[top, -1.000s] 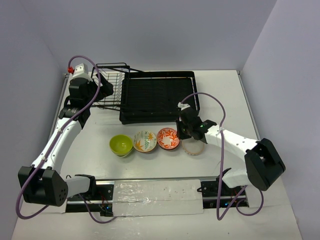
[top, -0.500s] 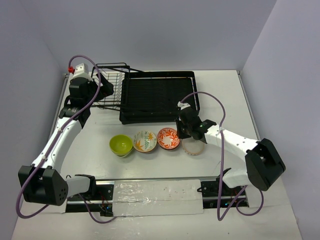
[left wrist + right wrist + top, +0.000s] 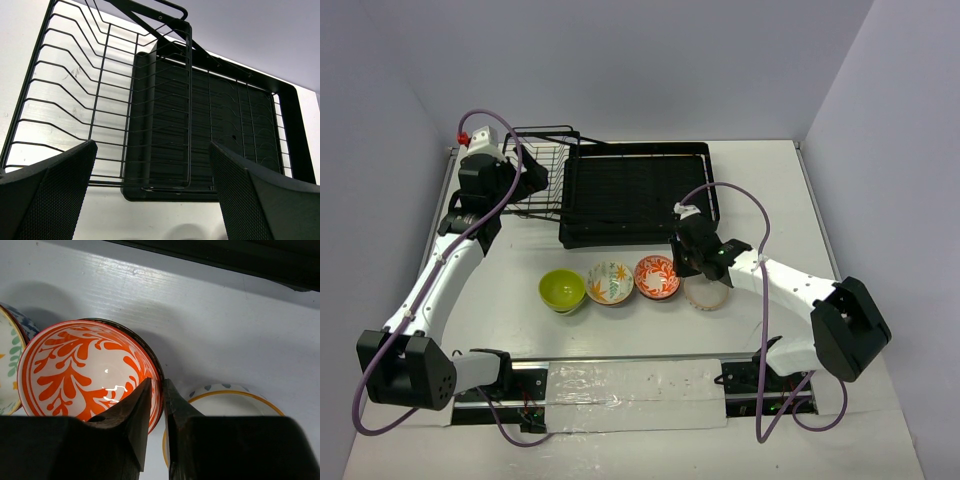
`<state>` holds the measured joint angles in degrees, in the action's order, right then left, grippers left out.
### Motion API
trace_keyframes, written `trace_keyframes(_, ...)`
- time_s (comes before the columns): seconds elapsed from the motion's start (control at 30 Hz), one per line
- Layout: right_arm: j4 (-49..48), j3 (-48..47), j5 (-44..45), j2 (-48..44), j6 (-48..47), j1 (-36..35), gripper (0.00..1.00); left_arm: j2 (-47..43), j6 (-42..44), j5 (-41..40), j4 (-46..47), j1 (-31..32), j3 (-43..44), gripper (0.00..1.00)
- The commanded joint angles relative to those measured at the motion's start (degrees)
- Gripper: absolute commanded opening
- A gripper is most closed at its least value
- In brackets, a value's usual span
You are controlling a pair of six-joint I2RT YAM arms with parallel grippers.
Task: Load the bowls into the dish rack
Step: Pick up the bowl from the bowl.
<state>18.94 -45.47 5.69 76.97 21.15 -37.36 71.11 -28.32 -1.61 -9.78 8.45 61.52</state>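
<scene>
Four bowls sit in a row in front of the dish rack point(image 3: 635, 195): lime green point(image 3: 562, 290), white with orange leaves point(image 3: 609, 282), red-orange patterned point(image 3: 656, 276) and cream-pink point(image 3: 706, 294). My right gripper point(image 3: 686, 262) is shut on the right rim of the red-orange bowl point(image 3: 85, 372), one finger inside and one outside point(image 3: 157, 385). The cream bowl point(image 3: 225, 400) lies just right of those fingers. My left gripper point(image 3: 535, 180) hangs open and empty point(image 3: 152, 145) above the rack's wire basket point(image 3: 100, 90).
The black slatted tray point(image 3: 225, 115) lies to the right of the wire basket. In the right wrist view the rack's near edge point(image 3: 225, 255) runs along the top. The leaf bowl point(image 3: 7, 365) touches the red-orange bowl's left side. Purple cables loop over both arms.
The right gripper has stayed on the red-orange bowl's rim. The left arm and the bowls have not visibly moved.
</scene>
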Motion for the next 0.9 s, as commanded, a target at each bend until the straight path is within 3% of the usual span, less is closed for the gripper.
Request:
trace_keyframes(0.0, 0.2, -2.5, 2.0, -0.9, 0.0, -0.7, 0.24, 0.3, -0.6, 1.0, 0.4, 0.2, 2.6, 0.98)
trace_keyframes(0.2, 0.6, -2.3, 3.4, -1.8, 0.6, -1.4, 0.20, 0.8, -0.7, 1.2, 0.1, 0.2, 2.8, 0.98)
trace_keyframes(0.33, 0.9, -2.6, 3.8, -1.6, 0.5, -1.5, 0.07, 1.0, -0.7, 1.2, 0.0, 0.2, 3.0, 0.98)
trace_keyframes(0.87, 3.2, -4.4, 7.0, -3.9, 0.7, -2.9, 0.03, 1.5, -0.8, 2.3, -0.5, 0.2, 3.4, 0.98)
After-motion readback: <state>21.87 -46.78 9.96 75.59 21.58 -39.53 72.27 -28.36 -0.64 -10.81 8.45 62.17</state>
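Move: The red-patterned bowl's middle is about 5 cm to the left of the right hand, 1 cm back and 3 cm lower; its right rim lies between the fingers. The cream bowl stands 6 cm to the hand's right and 5 cm back, the leaf-patterned bowl about 15 cm left and 3 cm back. The dish rack's middle is some 18 cm ahead and 9 cm left. From the left hand, the red-patterned bowl is roughly 30 cm right, 15 cm back and 22 cm below. Almost in place, the right gripper closes from about a quarter open to nearly shut, one finger inside the red-patterned bowl and one outside, and pinches its right rim. Only then does the hand start up, slowly, by about 1 cm, with hardly any turn of the wrist. ##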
